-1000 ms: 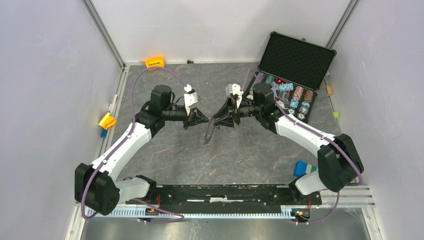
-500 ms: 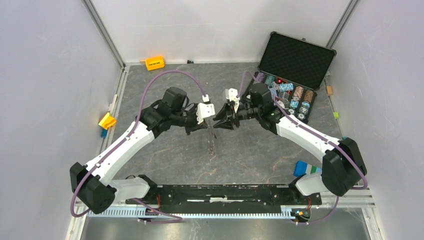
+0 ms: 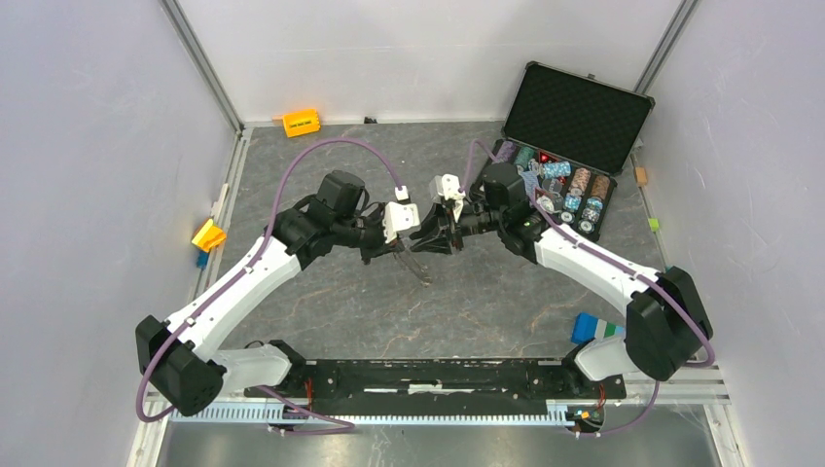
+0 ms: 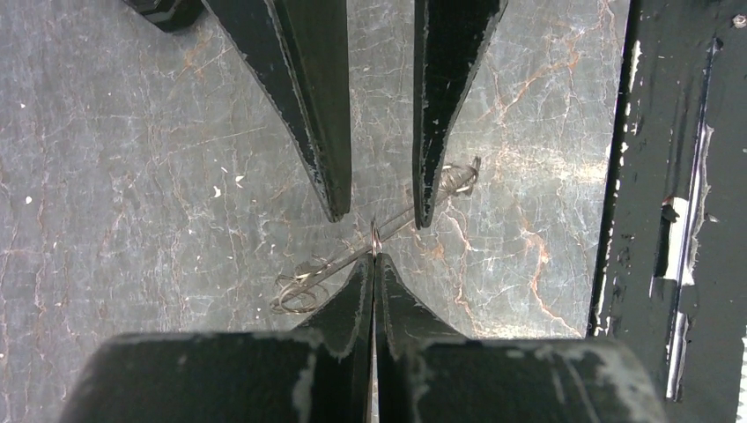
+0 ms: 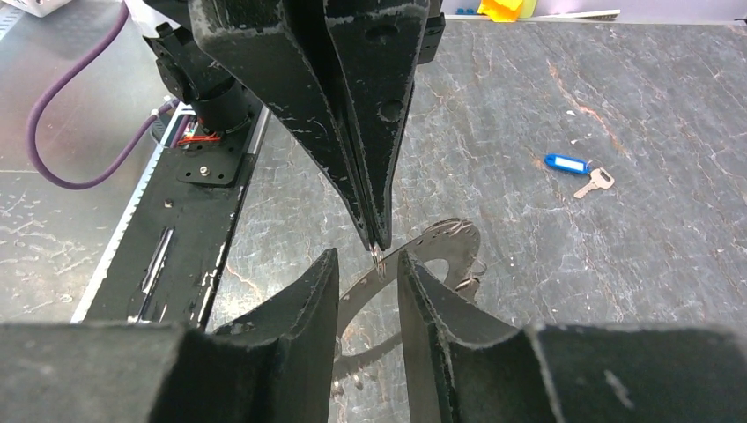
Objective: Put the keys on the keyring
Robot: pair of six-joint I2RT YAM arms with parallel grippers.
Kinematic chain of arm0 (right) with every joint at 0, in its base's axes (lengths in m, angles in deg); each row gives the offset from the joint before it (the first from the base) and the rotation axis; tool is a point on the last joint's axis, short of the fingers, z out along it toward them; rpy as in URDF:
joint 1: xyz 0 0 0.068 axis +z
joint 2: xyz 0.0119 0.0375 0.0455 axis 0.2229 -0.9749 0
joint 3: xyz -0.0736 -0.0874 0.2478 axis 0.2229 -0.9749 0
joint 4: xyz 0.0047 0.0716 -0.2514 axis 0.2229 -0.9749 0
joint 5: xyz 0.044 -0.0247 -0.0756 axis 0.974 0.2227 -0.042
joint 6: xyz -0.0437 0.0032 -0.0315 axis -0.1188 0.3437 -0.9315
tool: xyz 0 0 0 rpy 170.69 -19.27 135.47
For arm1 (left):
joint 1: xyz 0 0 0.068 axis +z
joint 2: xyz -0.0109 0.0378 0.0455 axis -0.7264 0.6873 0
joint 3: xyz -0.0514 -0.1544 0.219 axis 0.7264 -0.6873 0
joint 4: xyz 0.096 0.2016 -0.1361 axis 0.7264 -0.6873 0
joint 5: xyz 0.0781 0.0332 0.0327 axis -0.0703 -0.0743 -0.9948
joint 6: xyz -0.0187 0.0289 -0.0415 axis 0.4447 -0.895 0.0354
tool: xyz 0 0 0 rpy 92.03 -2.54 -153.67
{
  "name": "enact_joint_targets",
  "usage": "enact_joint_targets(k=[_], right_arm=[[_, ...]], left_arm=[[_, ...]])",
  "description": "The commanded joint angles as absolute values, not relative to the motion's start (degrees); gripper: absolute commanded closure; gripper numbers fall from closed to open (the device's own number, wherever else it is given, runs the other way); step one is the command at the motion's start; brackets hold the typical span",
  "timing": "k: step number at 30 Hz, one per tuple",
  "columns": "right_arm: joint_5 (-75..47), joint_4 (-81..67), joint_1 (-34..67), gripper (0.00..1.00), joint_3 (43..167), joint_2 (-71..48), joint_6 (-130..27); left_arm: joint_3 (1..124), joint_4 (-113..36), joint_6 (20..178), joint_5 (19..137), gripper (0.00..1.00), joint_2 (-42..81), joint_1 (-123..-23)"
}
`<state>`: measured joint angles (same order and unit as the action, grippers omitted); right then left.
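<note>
The keyring (image 3: 420, 267) is a flat grey band with small holes and wire loops, held off the table between both arms. My left gripper (image 3: 406, 249) is shut on its rim; in the left wrist view its tips (image 4: 374, 257) pinch the thin edge of the keyring (image 4: 330, 270). My right gripper (image 5: 368, 257) is open, its fingers standing either side of the keyring's band (image 5: 445, 240), facing the left gripper (image 5: 377, 247). One key (image 5: 595, 181) with a blue tag (image 5: 567, 164) lies on the table beyond.
An open black case (image 3: 576, 117) with poker chips stands at the back right. An orange block (image 3: 302, 122) lies at the back wall, a yellow piece (image 3: 208, 234) at the left edge, a blue object (image 3: 587, 326) near the right arm's base.
The left gripper has tilted and shifted slightly, still facing the right gripper at the ring. The keyring has gone from hanging straight down to slanting toward the lower right.
</note>
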<state>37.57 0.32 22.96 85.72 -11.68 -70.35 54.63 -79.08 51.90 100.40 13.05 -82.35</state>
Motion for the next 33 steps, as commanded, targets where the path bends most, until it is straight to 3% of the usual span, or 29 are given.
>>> enact_joint_targets(k=[1,26,33], right_arm=[[38.9,2.9,23.5,0.64,85.4,-12.4,-69.8],[39.3,0.6,24.5,0.85,85.4,-13.4,-72.5],[39.0,0.0,24.5,1.00,85.4,-13.2,-73.0]], left_arm=[[56.6,-76.7,53.2,103.7,0.98,11.7,-82.7],[55.7,-75.0,54.7,104.5,0.98,11.0,-82.5],[55.6,-75.0,54.6,104.6,0.98,11.0,-82.5]])
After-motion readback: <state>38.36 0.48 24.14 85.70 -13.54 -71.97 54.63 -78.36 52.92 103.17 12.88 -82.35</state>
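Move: The ring wire to pinch sticks out of the shut left fingertips, roughly 1 cm to the left gripper's right and 1 cm below it. From the half-spread right fingers it is about 2 cm left and 1 cm down, level fore and aft. The slotted keyring plate hangs some 7 cm under the left hand, straight below it; the loose key lies about 12 cm ahead of that hand, 14 cm left and 18 cm down. Close the right gripper on the ring wire: lower it about 1 cm while easing a little left towards the left fingertips, then shut its fingers from roughly a third open until they pinch the wire. Keep the left gripper shut on the ring, drawing it barely 1 cm back and right to meet the right tips. ##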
